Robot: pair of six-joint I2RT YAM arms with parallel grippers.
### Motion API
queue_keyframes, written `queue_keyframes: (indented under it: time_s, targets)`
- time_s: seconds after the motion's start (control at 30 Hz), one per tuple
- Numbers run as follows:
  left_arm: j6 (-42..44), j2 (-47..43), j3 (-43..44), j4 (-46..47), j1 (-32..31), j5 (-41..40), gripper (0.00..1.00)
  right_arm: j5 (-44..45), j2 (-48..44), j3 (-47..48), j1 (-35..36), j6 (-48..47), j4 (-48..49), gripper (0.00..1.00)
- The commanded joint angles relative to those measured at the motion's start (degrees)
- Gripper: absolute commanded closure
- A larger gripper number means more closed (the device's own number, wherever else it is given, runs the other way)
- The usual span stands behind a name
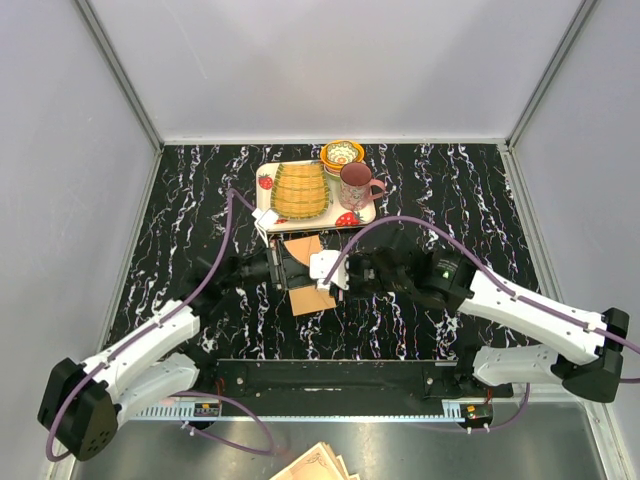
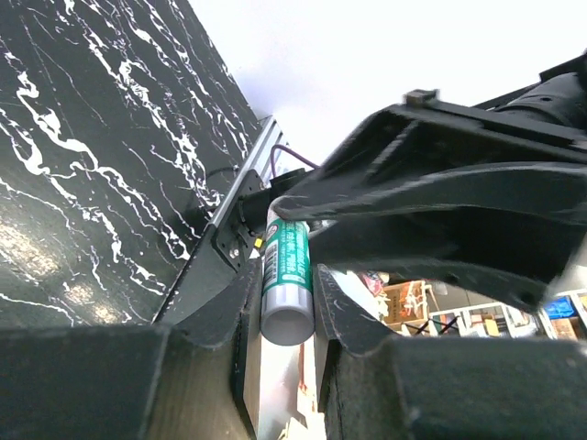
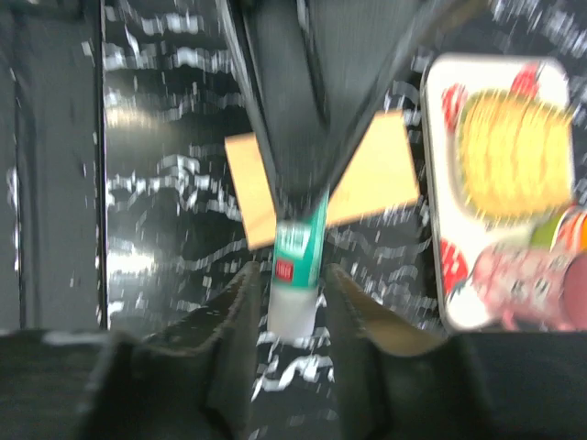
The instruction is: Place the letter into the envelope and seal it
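The orange-tan envelope [image 1: 312,299] lies flat on the black marbled table below both grippers; in the right wrist view the envelope [image 3: 385,174] shows on either side of the left arm. The letter is hidden. My left gripper [image 2: 287,316] is shut on a green-and-white glue stick [image 2: 287,270], squeezed between its two pads. In the top view the left gripper [image 1: 292,266] faces the right gripper [image 1: 345,272] tip to tip over the envelope. My right gripper [image 3: 292,298] stands open around the white end of the glue stick [image 3: 298,275], with a narrow gap on each side.
A white strawberry tray [image 1: 264,196] behind the envelope carries a yellow woven mat [image 1: 300,190] and a pink mug [image 1: 355,185]. A patterned bowl [image 1: 342,153] sits behind it. An ornate beige paper stack [image 1: 315,465] lies beyond the near edge.
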Motion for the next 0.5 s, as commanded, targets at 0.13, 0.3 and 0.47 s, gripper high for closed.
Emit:
queue_keyframes:
  time_s: [0.13,0.3,0.47]
  targets:
    - [6.2,-1.89,3.19,-6.05,8.06,4.7,1.0,-5.76,-4.84,0.24,2.58,-0.2,15.19,0.25]
    - [8.83,-2.33,4.51,-8.61,9.48,6.72,1.0,-6.55,-4.67,3.21,2.58,3.4,11.42,0.13]
    - [10.07,-3.29,5.21,-9.66,9.48,7.95,1.0,-12.34,-1.68,6.83,-1.62,9.19,1.32,0.18]
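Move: The glue stick is held in the left hand, its middle about 2 cm to that hand's right and level with it. From the right hand, whose fingers are still around the white end, that middle lies some 2 cm to the left. From the right hand, the envelope is about 6 cm ahead, 7 cm left and 22 cm below; the tray is some 25 cm ahead and 6 cm left, and the mug 25 cm ahead and 3 cm right, both far below. Upward, quickly, the right hand backs off the white end of the glue stick by about 7 cm, drifting left and a little back, its fingers spreading wide and tipping some 15 degrees nearer to level. Freed of it, the left hand shifts about 4 cm left and forward, sinking slightly, and keeps its hold on the stick. ##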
